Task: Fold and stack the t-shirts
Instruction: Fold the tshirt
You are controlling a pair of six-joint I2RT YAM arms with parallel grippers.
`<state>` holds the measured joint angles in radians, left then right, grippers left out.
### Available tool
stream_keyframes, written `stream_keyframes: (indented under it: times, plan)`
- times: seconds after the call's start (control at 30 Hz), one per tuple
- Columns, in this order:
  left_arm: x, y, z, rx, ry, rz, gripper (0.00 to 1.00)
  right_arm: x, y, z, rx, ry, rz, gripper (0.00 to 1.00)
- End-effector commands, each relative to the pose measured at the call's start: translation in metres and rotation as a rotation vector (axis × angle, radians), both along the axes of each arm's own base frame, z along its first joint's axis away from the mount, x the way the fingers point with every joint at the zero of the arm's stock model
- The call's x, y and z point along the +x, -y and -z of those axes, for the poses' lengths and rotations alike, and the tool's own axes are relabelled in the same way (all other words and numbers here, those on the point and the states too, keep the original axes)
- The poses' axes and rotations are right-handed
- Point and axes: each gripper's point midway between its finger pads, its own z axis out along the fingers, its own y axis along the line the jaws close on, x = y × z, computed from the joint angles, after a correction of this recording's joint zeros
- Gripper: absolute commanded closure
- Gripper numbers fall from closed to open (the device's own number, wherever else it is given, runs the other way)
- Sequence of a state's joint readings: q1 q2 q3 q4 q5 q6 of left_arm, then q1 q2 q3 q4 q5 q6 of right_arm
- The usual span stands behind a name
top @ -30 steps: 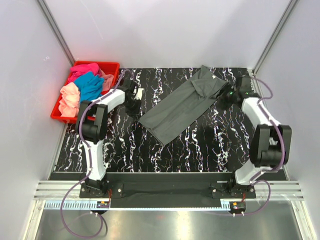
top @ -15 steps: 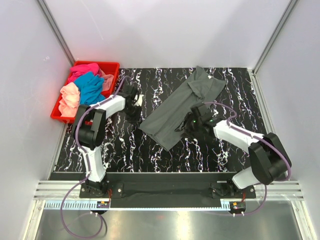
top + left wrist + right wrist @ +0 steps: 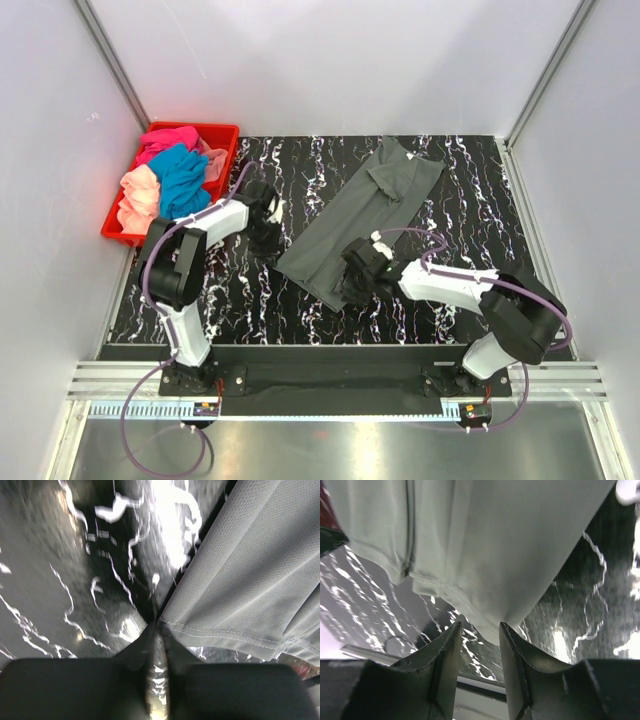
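Observation:
A dark grey t-shirt (image 3: pixel 360 215), folded into a long strip, lies diagonally across the black marbled table (image 3: pixel 440 200). My left gripper (image 3: pixel 266 238) sits just left of the strip's near-left corner. In the left wrist view the left gripper (image 3: pixel 157 625) has its tips at the hem corner of the t-shirt (image 3: pixel 250 580), with only a thin slit between the fingers and nothing in it. My right gripper (image 3: pixel 352 288) is at the strip's near end. In the right wrist view the right gripper (image 3: pixel 480 626) stands open, and the t-shirt's (image 3: pixel 510 540) hem corner reaches down between the fingertips.
A red crate (image 3: pixel 222 130) at the back left holds magenta-pink (image 3: pixel 168 138), teal-blue (image 3: pixel 182 172) and peach (image 3: pixel 140 195) shirts in a heap. White walls enclose the table on three sides. The arm bases stand on the rail along the near edge.
My right arm swung from the far right of the table to the shirt's near end, and its jaws narrowed. The left gripper slid nearer, to the shirt's left corner, and parted slightly.

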<state>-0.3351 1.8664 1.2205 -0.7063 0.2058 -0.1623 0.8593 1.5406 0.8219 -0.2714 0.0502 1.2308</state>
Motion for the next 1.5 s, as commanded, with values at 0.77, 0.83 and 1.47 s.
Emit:
stream_keyframes:
  times: [0.77, 0.83, 1.47]
  plan:
    - [0.025, 0.017, -0.105, -0.143, 0.289, -0.008, 0.34, -0.018, 0.010, 0.032, -0.139, -0.010, 0.086, 0.72]
    - [0.024, 0.026, -0.110, -0.202, 0.297, -0.017, 0.34, -0.019, 0.016, 0.033, -0.165, -0.010, 0.077, 0.94]
    - [-0.100, 0.070, -0.066, -0.367, 0.219, -0.096, 0.31, -0.134, 0.128, 0.017, -0.224, -0.211, -0.018, 1.00]
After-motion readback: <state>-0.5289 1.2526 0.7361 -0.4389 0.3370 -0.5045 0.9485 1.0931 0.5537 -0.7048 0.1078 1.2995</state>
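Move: The t-shirt's hem faces the robot: its left corner sits at the left hand's shut fingertips, about 1 cm below the hand point. Its right corner lies some 11 cm back and 13 cm right of the left hand. From the open right hand, that right corner is about 2 cm back, 1 cm right and 4 cm down; the left corner lies some 8 cm ahead, 12 cm left, with the table's near edge roughly 10 cm straight back. Left opens, lifts, draws back; right hand pinches the hem's corner, dragging it some 13 cm right and back. ##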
